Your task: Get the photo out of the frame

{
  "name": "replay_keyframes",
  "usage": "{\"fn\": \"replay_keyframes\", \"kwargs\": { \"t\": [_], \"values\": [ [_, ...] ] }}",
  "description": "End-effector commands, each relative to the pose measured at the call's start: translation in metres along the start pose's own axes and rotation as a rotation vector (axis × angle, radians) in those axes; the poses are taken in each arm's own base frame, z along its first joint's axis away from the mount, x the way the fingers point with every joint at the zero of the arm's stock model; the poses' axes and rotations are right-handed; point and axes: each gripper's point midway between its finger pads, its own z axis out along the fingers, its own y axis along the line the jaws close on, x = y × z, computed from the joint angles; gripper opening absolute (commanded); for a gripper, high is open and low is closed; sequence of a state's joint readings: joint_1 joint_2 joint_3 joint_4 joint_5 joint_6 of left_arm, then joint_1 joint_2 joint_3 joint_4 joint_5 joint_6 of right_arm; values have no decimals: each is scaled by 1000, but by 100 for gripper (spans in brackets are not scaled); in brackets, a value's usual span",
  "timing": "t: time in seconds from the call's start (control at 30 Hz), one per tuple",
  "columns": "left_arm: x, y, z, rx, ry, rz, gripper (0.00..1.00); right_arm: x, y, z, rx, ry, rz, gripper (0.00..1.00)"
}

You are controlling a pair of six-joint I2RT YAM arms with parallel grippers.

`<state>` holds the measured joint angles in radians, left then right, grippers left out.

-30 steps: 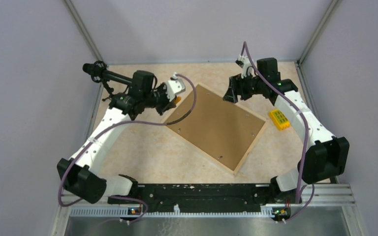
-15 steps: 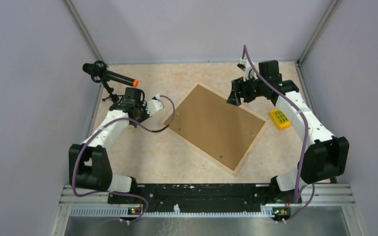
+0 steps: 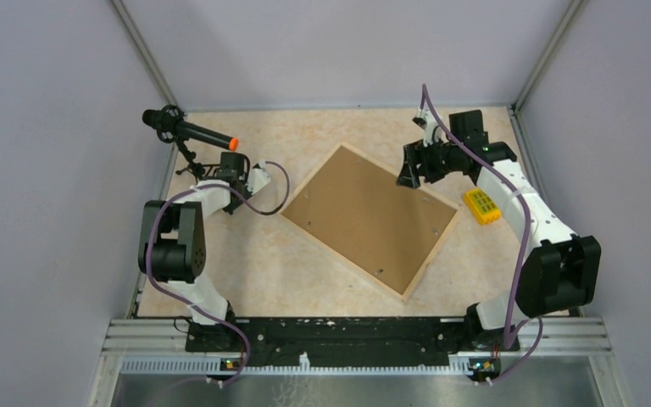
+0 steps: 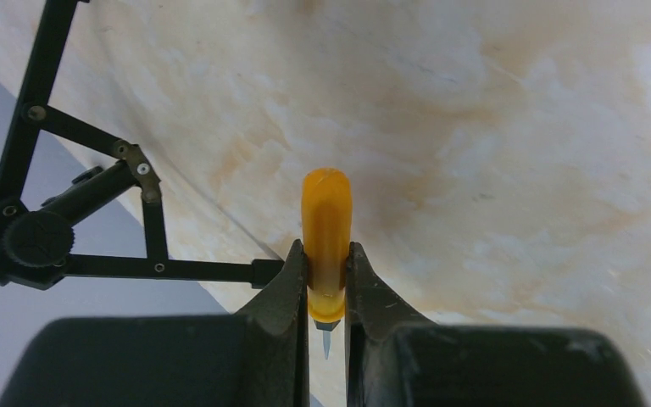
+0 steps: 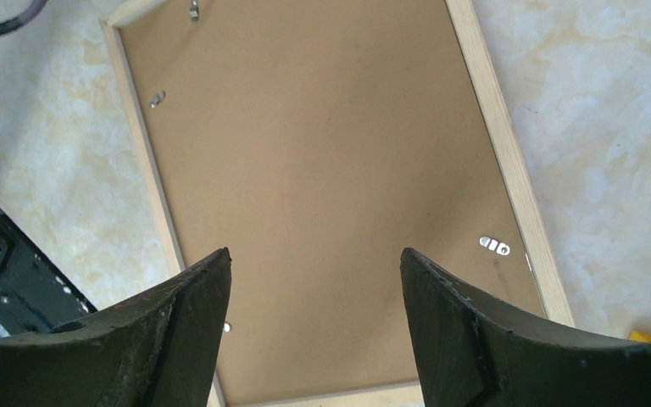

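The frame [image 3: 369, 216] lies face down and askew on the table, showing its brown board back and pale wood edges; it also fills the right wrist view [image 5: 322, 170]. The photo is hidden under the board. My right gripper [image 3: 411, 170] hovers open and empty above the middle of the frame's far right edge, jaws wide apart [image 5: 314, 254]. My left gripper [image 3: 230, 167] is off the frame, at the far left near the wall. It is shut [image 4: 326, 250] on an orange-handled tool [image 4: 326, 212] with a small metal tip.
A small yellow block [image 3: 482, 205] lies right of the frame. A black stand with an orange-tipped rod [image 3: 191, 131] stands at the far left, close to my left gripper [image 4: 68, 229]. Metal tabs [image 5: 493, 246] sit on the frame's back.
My left arm has pulled back from the frame's left corner to the far left beside the stand, still holding the tool. My right gripper has shifted slightly over the frame's far right edge.
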<state>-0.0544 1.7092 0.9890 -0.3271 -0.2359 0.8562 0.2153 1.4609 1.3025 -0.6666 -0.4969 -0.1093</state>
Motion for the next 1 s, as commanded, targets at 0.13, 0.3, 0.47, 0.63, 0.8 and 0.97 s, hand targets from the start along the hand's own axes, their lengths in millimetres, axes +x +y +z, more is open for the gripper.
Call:
{"fn": "replay_keyframes", "kwargs": {
  "t": [0.13,0.3,0.47,0.63,0.8,0.97],
  "values": [
    [-2,38,7,-173,9,-56,21,-4,-12,-12,32,-24,-27,71],
    [-1,29,8,-145,-2,-40,37,-2,-14,-12,32,-10,-33,70],
    [2,17,10,-91,3,-43,48,-5,-15,-10,29,-8,-38,70],
    [-5,13,1,-48,-30,-51,53,-4,-14,-9,18,3,-40,70],
    [-9,3,-13,-2,-72,-40,55,-4,-16,-7,14,11,-39,70],
    [-26,-20,-48,102,-203,53,56,-7,-21,-5,4,19,-24,70]
  ]
}}
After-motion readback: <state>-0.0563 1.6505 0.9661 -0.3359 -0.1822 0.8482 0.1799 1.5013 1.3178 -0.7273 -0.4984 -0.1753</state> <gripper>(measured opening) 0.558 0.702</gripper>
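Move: The left hand holds the yellow-handled screwdriver just above the table. The spot where it is to lie is about 4 cm ahead, 4 cm left and 3 cm below. The nearest tripod foot is about 2 cm ahead and 6 cm left, the tripod's hub some 14 cm ahead and 13 cm left. The frame's left corner is roughly 16 cm right, level fore and aft. From the right hand that spot lies some 57 cm left, level, 18 cm below. Forward and left towards the tripod, about 2.5 cm and nearly level, the left hand carries the screwdriver in beside the tripod foot. Its fingers open to about half and let go. The hand then draws back and right some 3.5 cm, dipping slightly before it starts to rise. The right hand, empty and open over the frame, drifts about 1.5 cm right and sinks as much. ##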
